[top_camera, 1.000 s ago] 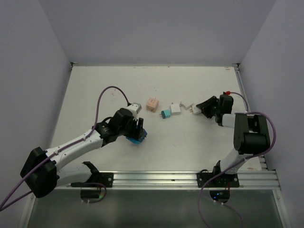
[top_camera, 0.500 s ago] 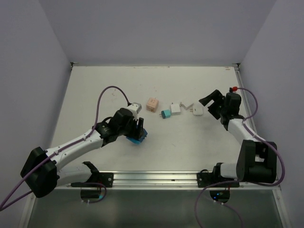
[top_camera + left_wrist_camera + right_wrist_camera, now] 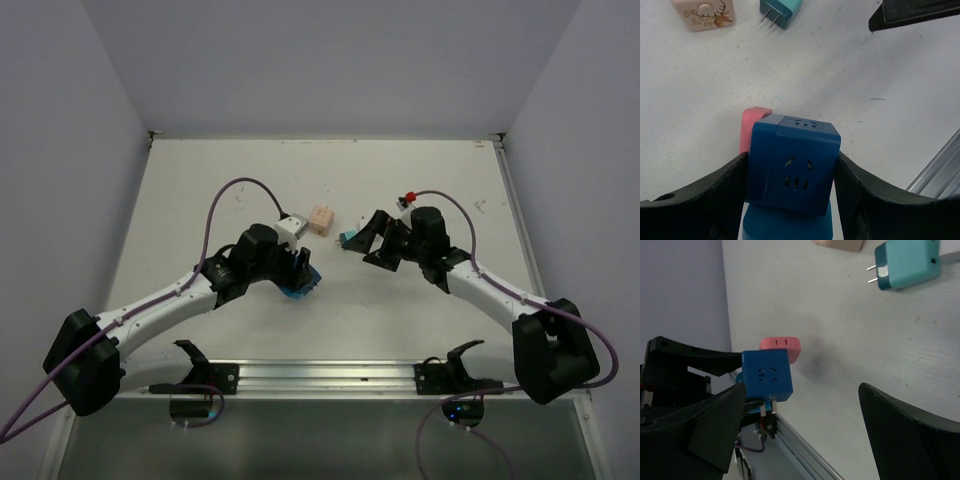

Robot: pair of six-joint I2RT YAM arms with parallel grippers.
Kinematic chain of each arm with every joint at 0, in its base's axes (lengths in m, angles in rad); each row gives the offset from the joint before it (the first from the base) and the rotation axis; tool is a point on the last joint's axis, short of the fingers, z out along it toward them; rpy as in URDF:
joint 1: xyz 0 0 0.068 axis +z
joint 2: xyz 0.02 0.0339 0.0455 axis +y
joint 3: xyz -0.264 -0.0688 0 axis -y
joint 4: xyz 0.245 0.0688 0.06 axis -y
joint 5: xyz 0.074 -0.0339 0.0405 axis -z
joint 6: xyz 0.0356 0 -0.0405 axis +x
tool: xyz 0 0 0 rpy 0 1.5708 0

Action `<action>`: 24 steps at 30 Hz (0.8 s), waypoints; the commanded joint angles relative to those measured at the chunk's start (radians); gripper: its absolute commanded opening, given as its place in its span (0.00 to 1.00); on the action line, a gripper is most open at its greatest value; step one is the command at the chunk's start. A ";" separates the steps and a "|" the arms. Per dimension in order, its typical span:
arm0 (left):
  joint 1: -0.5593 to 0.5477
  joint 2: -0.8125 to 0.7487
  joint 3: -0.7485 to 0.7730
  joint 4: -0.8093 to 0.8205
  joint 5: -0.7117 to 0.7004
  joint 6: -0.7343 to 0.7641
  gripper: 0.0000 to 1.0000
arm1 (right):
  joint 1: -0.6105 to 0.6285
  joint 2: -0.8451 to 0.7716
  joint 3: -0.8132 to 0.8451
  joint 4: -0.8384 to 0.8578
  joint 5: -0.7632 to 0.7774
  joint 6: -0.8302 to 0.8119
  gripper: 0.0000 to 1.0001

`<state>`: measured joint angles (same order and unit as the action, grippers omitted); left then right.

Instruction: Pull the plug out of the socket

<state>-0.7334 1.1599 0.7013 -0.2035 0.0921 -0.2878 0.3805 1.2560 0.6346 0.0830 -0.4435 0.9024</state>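
Observation:
My left gripper [image 3: 298,280] is shut on a dark blue cube socket [image 3: 790,165] and holds it just above the table. A pink plug [image 3: 752,127] sticks out of the cube's far side. A lighter blue part [image 3: 785,225] shows under the cube. In the right wrist view the cube [image 3: 767,375] shows with the pink plug [image 3: 781,346] behind it and metal prongs below. My right gripper [image 3: 375,240] is open and empty at the table's middle. It faces the cube with a gap between them.
A teal plug [image 3: 348,240] lies right beside my right gripper; it also shows in the left wrist view [image 3: 781,10] and the right wrist view [image 3: 907,265]. A beige cube [image 3: 321,219] sits behind it. The metal rail [image 3: 330,375] runs along the near edge.
My right arm has swung left from the far right side to the table's middle, toward the left gripper. The left gripper with the blue cube has shifted slightly right.

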 commanded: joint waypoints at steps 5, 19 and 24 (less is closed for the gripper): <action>-0.003 0.018 0.056 0.118 0.046 0.092 0.00 | 0.118 0.065 0.057 0.103 -0.084 0.095 0.99; -0.003 -0.019 0.037 0.185 0.141 0.116 0.00 | 0.261 0.221 0.105 0.199 -0.080 0.138 0.99; -0.003 -0.020 0.033 0.181 0.129 0.134 0.00 | 0.274 0.240 0.114 0.218 -0.106 0.150 0.96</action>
<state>-0.7338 1.1702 0.7013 -0.1173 0.2058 -0.1879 0.6495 1.4944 0.7048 0.2420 -0.5159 1.0348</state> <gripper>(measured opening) 0.663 0.975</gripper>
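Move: In the left fingers, just beyond the pads and about 1 cm ahead and 2 cm right of the hand point, sits the blue socket. From the right hand it lies some 15 cm left, 4 cm back and 5 cm lower; the pink plug on its forward side is about 15 cm left and 1 cm back. The turquoise plug lies about 6 cm ahead, 2 cm left and 12 cm below the right hand, with the peach cube roughly 6 cm beyond and 7 cm left of it. Sweeping about 10 cm left and 5 cm back, the right hand closes in on the held blue socket, fingers wide open, sinking slightly late on while it turns some 15 degrees counter-clockwise. The left hand keeps its grip and brings the socket towards it, about 2 cm right and finally a little up, turning slightly clockwise. The right fingertips end close by the socket; contact can't be made out. ##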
